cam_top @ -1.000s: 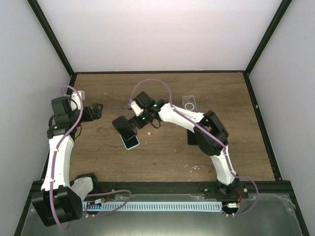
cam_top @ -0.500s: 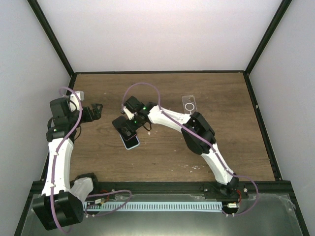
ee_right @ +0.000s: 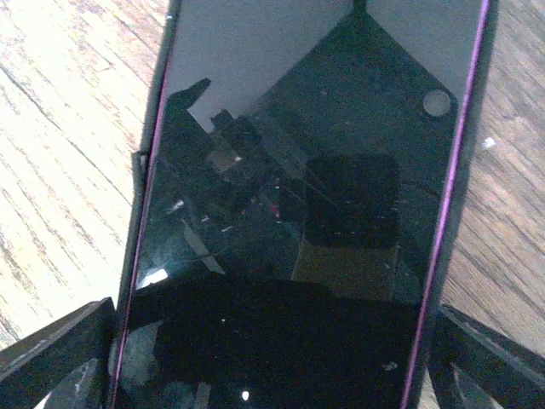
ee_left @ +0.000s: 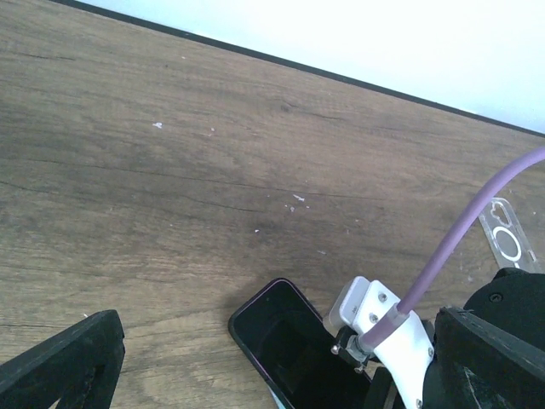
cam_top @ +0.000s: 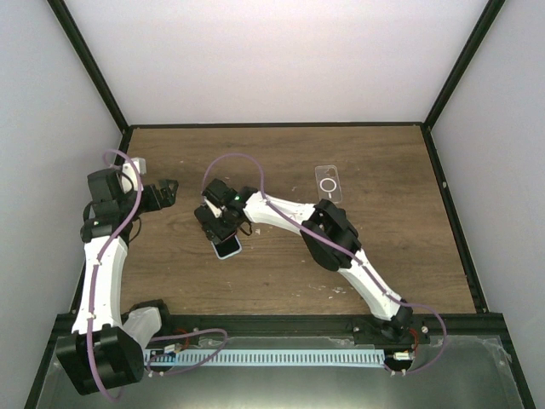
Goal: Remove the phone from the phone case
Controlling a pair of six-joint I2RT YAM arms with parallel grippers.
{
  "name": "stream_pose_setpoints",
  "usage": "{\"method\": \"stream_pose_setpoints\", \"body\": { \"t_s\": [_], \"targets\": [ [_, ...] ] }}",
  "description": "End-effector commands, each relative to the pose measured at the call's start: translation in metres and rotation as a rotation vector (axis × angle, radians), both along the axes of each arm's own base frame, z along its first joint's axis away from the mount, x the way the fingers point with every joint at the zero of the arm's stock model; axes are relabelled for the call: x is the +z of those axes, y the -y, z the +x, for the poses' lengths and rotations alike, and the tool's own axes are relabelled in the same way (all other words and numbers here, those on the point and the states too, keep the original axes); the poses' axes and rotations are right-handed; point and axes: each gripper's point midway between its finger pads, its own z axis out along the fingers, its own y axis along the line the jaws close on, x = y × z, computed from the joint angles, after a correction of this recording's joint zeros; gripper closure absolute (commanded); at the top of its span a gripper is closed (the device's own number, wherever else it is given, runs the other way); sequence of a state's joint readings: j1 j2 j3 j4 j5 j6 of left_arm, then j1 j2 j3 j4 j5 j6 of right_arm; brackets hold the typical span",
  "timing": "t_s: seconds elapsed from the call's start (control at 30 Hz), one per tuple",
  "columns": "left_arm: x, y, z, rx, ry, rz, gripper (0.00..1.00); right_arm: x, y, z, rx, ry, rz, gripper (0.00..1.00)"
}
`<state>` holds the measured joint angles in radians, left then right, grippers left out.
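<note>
The phone (cam_top: 213,217) lies screen up on the wooden table, left of centre; its glass is black with a thin purple rim (ee_right: 306,170). A pale blue-white rim (cam_top: 227,250) shows under its near end and looks like the phone case. My right gripper (cam_top: 218,225) hangs low over the phone, open. Its dark fingertips (ee_right: 51,358) stand outside the phone's two long edges (ee_right: 272,366). My left gripper (cam_top: 166,192) is open to the left of the phone, holding nothing. Its view shows the phone's far end (ee_left: 285,345) and the right wrist's white mount (ee_left: 387,328).
A clear flat piece with a white ring (cam_top: 328,181) lies at the back right of the table, also seen as a clear strip (ee_left: 509,239) in the left wrist view. The right arm (cam_top: 328,234) stretches across the table's middle. A black frame (cam_top: 272,125) borders the table.
The right arm has stretched further left and its gripper has come down over the phone's near part. The left arm has barely moved.
</note>
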<state>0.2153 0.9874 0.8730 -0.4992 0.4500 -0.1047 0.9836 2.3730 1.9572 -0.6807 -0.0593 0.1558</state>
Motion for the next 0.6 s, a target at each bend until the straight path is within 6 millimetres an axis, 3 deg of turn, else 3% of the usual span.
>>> {"method": "stream_pose_setpoints", "body": {
  "t_s": [0.0,0.23,0.43,0.57],
  "targets": [
    [0.008,-0.002,0.003,0.008,0.023,0.000,0.00,-0.003,0.000,0.007,-0.035,0.036,-0.030,0.09],
    [0.007,-0.004,0.005,0.015,0.018,0.006,0.01,0.013,0.000,0.009,-0.034,0.053,-0.005,0.26],
    [0.004,-0.005,0.008,0.009,0.002,0.009,0.01,0.057,-0.007,0.010,-0.003,0.110,0.081,0.40],
    [-0.005,-0.006,0.010,0.014,-0.035,-0.001,0.01,0.074,-0.005,0.013,0.006,0.157,0.114,0.41]
  ]
}}
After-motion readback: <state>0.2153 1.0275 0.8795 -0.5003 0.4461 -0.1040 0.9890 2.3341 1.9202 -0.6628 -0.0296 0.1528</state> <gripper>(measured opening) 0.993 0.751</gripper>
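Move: My right hand is already down at the dark, pink-edged upper phone, fingers open along its two long sides. The phone's middle is about 2 cm ahead, 1 cm to the left and roughly level in height. The blue-edged phone lies partly under it, its middle some 3 cm back from my right hand, straight in line sideways and 2 cm below. From my left hand the upper phone is about 12 cm right, level fore-and-aft and 20 cm down. I close my right fingers about a quarter of their range until they stop on the long edges of the upper phone, pinching it across its width while the hand stays almost in place. Then, keeping that grip, I start straight up off the blue-edged phone, by about 1 cm. ##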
